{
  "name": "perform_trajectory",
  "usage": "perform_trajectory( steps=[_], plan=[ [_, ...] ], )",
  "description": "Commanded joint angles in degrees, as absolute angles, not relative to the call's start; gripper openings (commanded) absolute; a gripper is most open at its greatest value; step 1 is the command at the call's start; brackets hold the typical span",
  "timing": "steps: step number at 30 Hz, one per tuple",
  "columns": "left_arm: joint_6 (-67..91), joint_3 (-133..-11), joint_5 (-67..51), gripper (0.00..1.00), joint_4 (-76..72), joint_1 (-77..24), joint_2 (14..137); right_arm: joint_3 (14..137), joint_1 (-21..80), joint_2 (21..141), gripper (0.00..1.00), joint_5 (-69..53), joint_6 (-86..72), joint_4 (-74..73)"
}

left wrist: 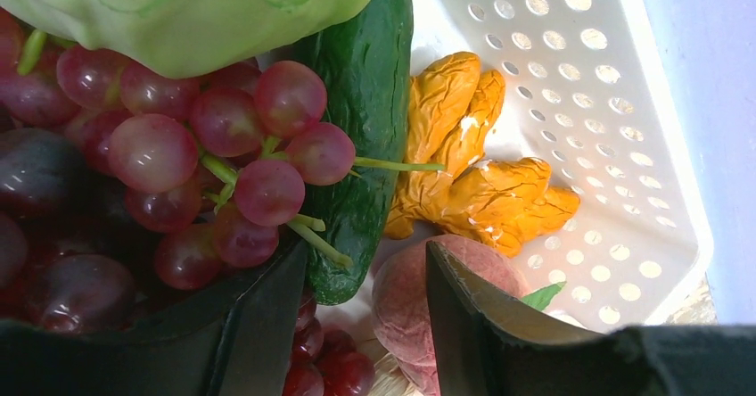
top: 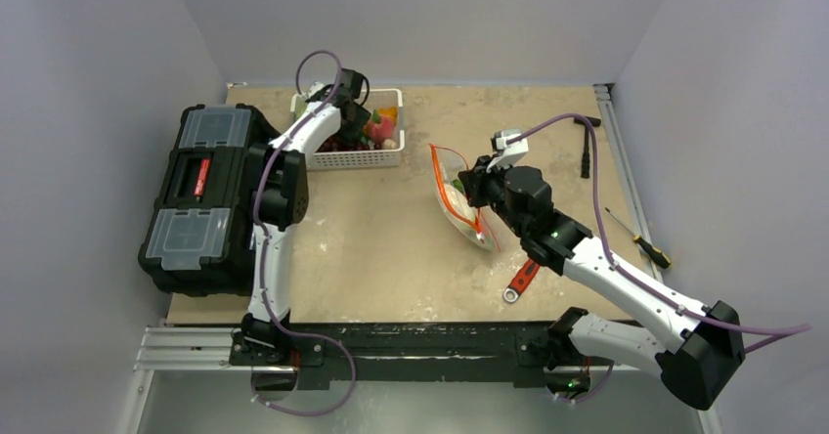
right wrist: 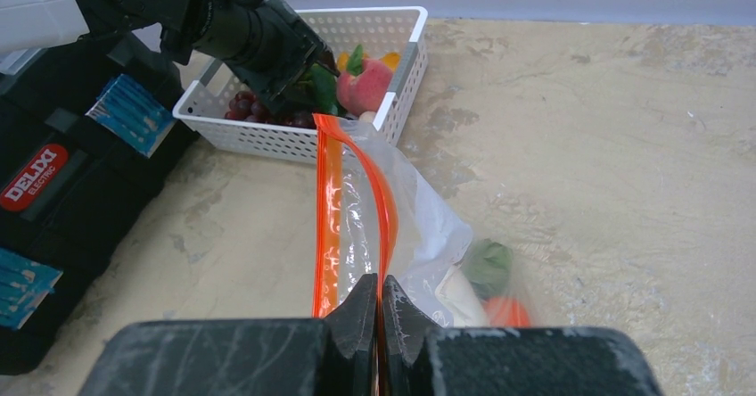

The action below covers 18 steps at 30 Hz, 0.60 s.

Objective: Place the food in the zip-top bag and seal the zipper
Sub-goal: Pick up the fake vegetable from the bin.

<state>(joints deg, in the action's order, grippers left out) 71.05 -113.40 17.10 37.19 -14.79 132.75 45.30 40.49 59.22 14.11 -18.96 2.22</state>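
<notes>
The white basket (top: 352, 158) at the back holds the food: red grapes (left wrist: 178, 146), a pink peach (left wrist: 401, 302), a dark green piece (left wrist: 365, 102), an orange piece (left wrist: 472, 173) and a pale leafy piece (left wrist: 196, 12). My left gripper (left wrist: 365, 262) reaches down into the basket (left wrist: 615, 146), open. Its right finger (left wrist: 472, 325) lies against the peach and its left finger rests by the grapes. The clear zip-top bag (top: 459, 195) is held up mid-table. My right gripper (right wrist: 379, 280) is shut on one lip of the orange zipper (right wrist: 328, 218), whose mouth gapes. A white radish (right wrist: 459, 293), a carrot (right wrist: 508, 311) and a green leaf (right wrist: 488, 262) lie inside.
A black toolbox (top: 200, 195) fills the left side of the table beside the basket. A red-handled wrench (top: 523, 280) lies under my right arm. A screwdriver (top: 640, 240) rests near the right edge, and a black hammer (top: 585, 155) lies behind it.
</notes>
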Motion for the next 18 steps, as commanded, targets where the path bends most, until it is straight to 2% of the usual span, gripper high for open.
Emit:
perform_trajectory(
  steps=[1, 5, 10, 14, 18],
  plan=[
    [74.6, -115.0, 20.2, 0.52, 42.2, -14.7, 135.4, 45.0, 40.9, 59.1, 0.0, 15.7, -18.0, 5.3],
    [75.9, -115.7, 23.6, 0.52, 47.3, -15.4, 134.7, 45.1, 40.8, 59.4, 0.0, 15.9, -18.0, 5.3],
    [75.3, -113.1, 19.6, 0.51, 50.7, -15.9, 133.4, 45.2, 41.1, 59.4, 0.0, 16.2, -18.0, 5.2],
    [72.8, -103.0, 18.5, 0.53, 42.5, -16.8, 126.8, 45.2, 41.6, 59.2, 0.0, 16.3, -17.9, 5.3],
    [68.4, -104.1, 21.6, 0.52, 43.1, -17.9, 126.1, 45.2, 41.7, 58.8, 0.0, 16.6, -17.8, 5.1]
  ],
)
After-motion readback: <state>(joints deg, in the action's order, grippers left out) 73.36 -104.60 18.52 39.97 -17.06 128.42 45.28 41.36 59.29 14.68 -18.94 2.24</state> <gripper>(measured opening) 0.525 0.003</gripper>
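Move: My left hand is already down in the bin with its fingers half open. The cucumber's near end is under the gap, and its middle lies about 4 cm to the left, 1 ahead and 4 below. The grapes sit about 4 cm back and 4 left, the peach roughly 3 ahead and 5 right, and the orange pepper some 6 ahead and 4 right. From my right hand the cucumber is about 26 cm ahead, 31 left and well below. After barely stirring, I draw my left hand back towards my base by about 5 cm while sinking some 2 cm deeper at the cucumber's end. The fingers tip some 5 degrees more steeply down and stay half open, without gripping. I pull against the bin or its contents, so the bin drags back with me; the bearing point is hidden. ##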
